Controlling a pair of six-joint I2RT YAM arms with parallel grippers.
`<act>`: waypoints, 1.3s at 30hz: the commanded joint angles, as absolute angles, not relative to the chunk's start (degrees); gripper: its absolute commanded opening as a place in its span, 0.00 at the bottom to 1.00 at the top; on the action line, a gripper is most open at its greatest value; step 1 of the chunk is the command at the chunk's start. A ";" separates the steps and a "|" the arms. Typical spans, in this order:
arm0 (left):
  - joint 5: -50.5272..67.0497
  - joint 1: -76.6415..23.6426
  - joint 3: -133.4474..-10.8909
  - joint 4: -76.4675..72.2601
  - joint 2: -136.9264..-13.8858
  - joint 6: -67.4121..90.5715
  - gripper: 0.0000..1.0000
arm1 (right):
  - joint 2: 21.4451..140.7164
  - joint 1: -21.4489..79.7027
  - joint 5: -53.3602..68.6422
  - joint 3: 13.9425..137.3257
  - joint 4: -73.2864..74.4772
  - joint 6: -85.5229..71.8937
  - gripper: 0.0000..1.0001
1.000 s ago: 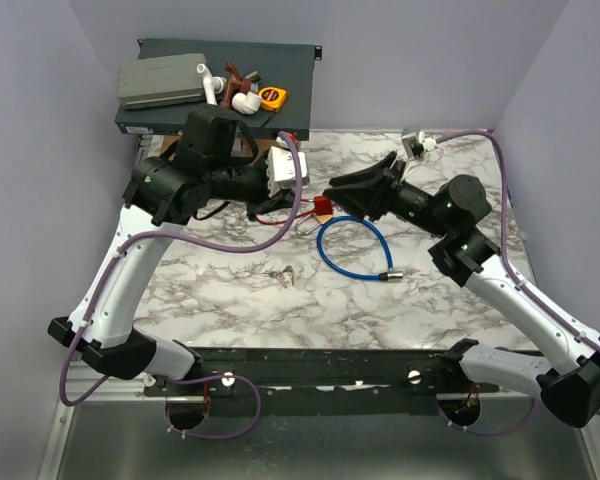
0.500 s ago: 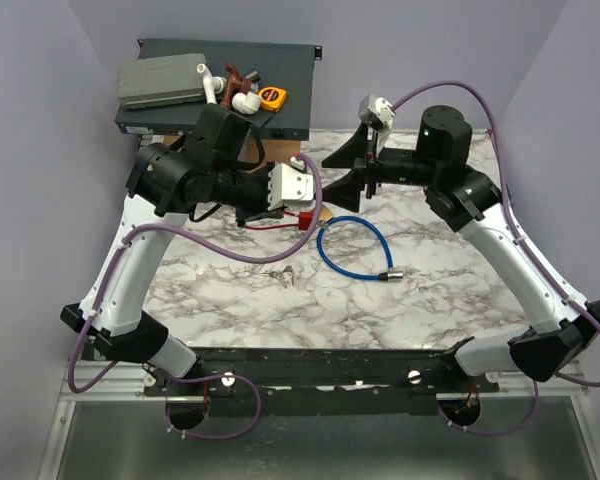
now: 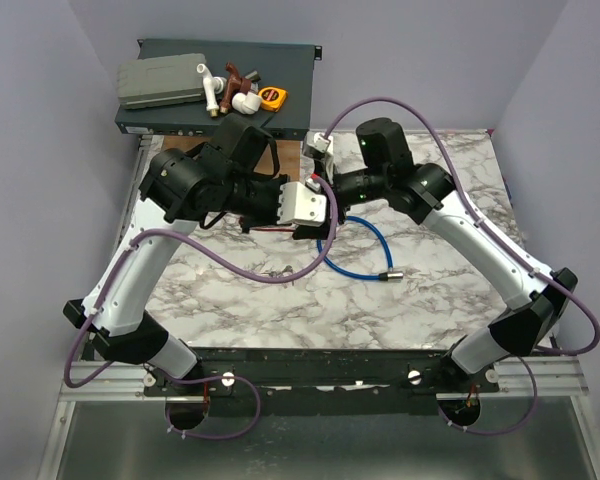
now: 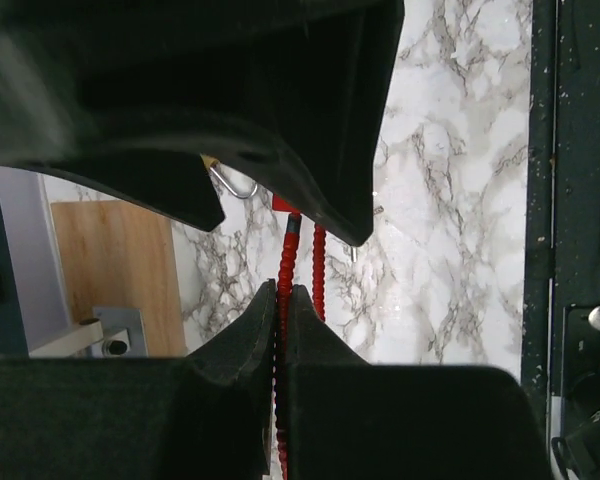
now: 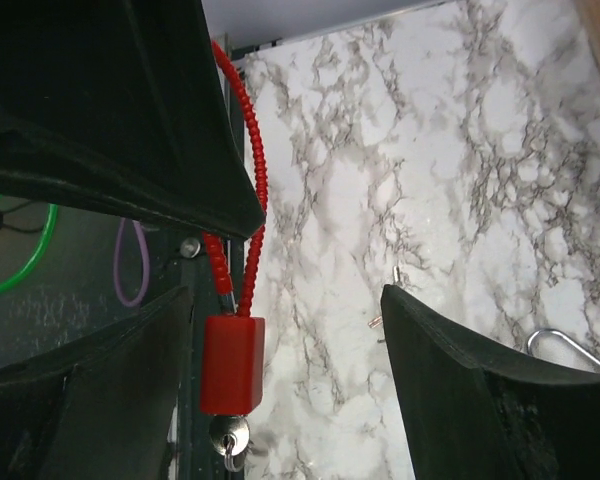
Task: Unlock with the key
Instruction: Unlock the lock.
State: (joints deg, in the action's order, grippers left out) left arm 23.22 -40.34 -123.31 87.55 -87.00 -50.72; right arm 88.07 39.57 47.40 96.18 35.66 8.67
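Note:
My left gripper (image 4: 283, 288) is shut on the ribbed red cord (image 4: 283, 262), which runs up between its pads. In the right wrist view the cord (image 5: 258, 170) hangs as a loop down to the key's red head (image 5: 231, 363), with a small silver piece (image 5: 230, 437) under it. My right gripper (image 5: 285, 300) stands open around that red head, which hangs close to the left finger (image 5: 130, 380) and clear of the right one. From above, the left gripper (image 3: 323, 212) and right gripper (image 3: 325, 190) meet over the table's middle, the cord (image 3: 270, 229) trailing left.
A blue cable lock (image 3: 355, 250) lies looped on the marble table (image 3: 430, 300) just below the grippers. A silver shackle (image 5: 570, 345) shows at the right wrist view's edge. A dark shelf (image 3: 290, 60) at the back carries several odds and ends. Purple cables drape from both arms.
My right arm swung left from the table's right side to the left gripper and its jaws opened wide. My left gripper dipped slightly, still holding the red cord and head up off the table.

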 commanded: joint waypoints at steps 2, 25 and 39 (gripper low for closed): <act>18.38 -41.98 -123.75 87.02 -87.28 -52.94 0.00 | 88.71 40.65 44.75 97.29 40.98 10.40 0.78; 14.88 -44.82 -125.35 86.84 -87.94 -54.49 0.00 | 90.68 44.46 39.03 94.50 37.77 9.06 0.01; 14.40 -43.94 -114.26 80.87 -82.42 -52.21 0.00 | 72.11 41.66 39.51 65.75 -11.08 -13.61 0.01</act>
State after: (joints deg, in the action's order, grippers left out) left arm 14.81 -44.71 -118.52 82.17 -85.76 -53.60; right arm 76.47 43.07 37.98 72.64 12.78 -1.04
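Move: The red lock hangs from its cord some 3 cm back, 1 cm left and 3 cm below the open right hand. Its key hangs roughly 3 cm beneath it, 1 cm to its right. The loose keys lie on the table about 6 cm ahead and 7 cm left of the right hand, the brass padlock about 17 cm ahead and 1 cm right, both some 32 cm down. From the left hand the lock lies about 1 cm ahead, 5 cm right and 5 cm below. Down by about 4 cm, with a little back and left, the right hand brings its wide-open fingers to the red lock's body and closes them in two stages, pinching its sides. It then eases up and right about 1.5 cm, turning slightly clockwise. The left hand keeps its pinch on the cord, shifting barely a centimetre forward while its wrist tilts some 8 degrees. ##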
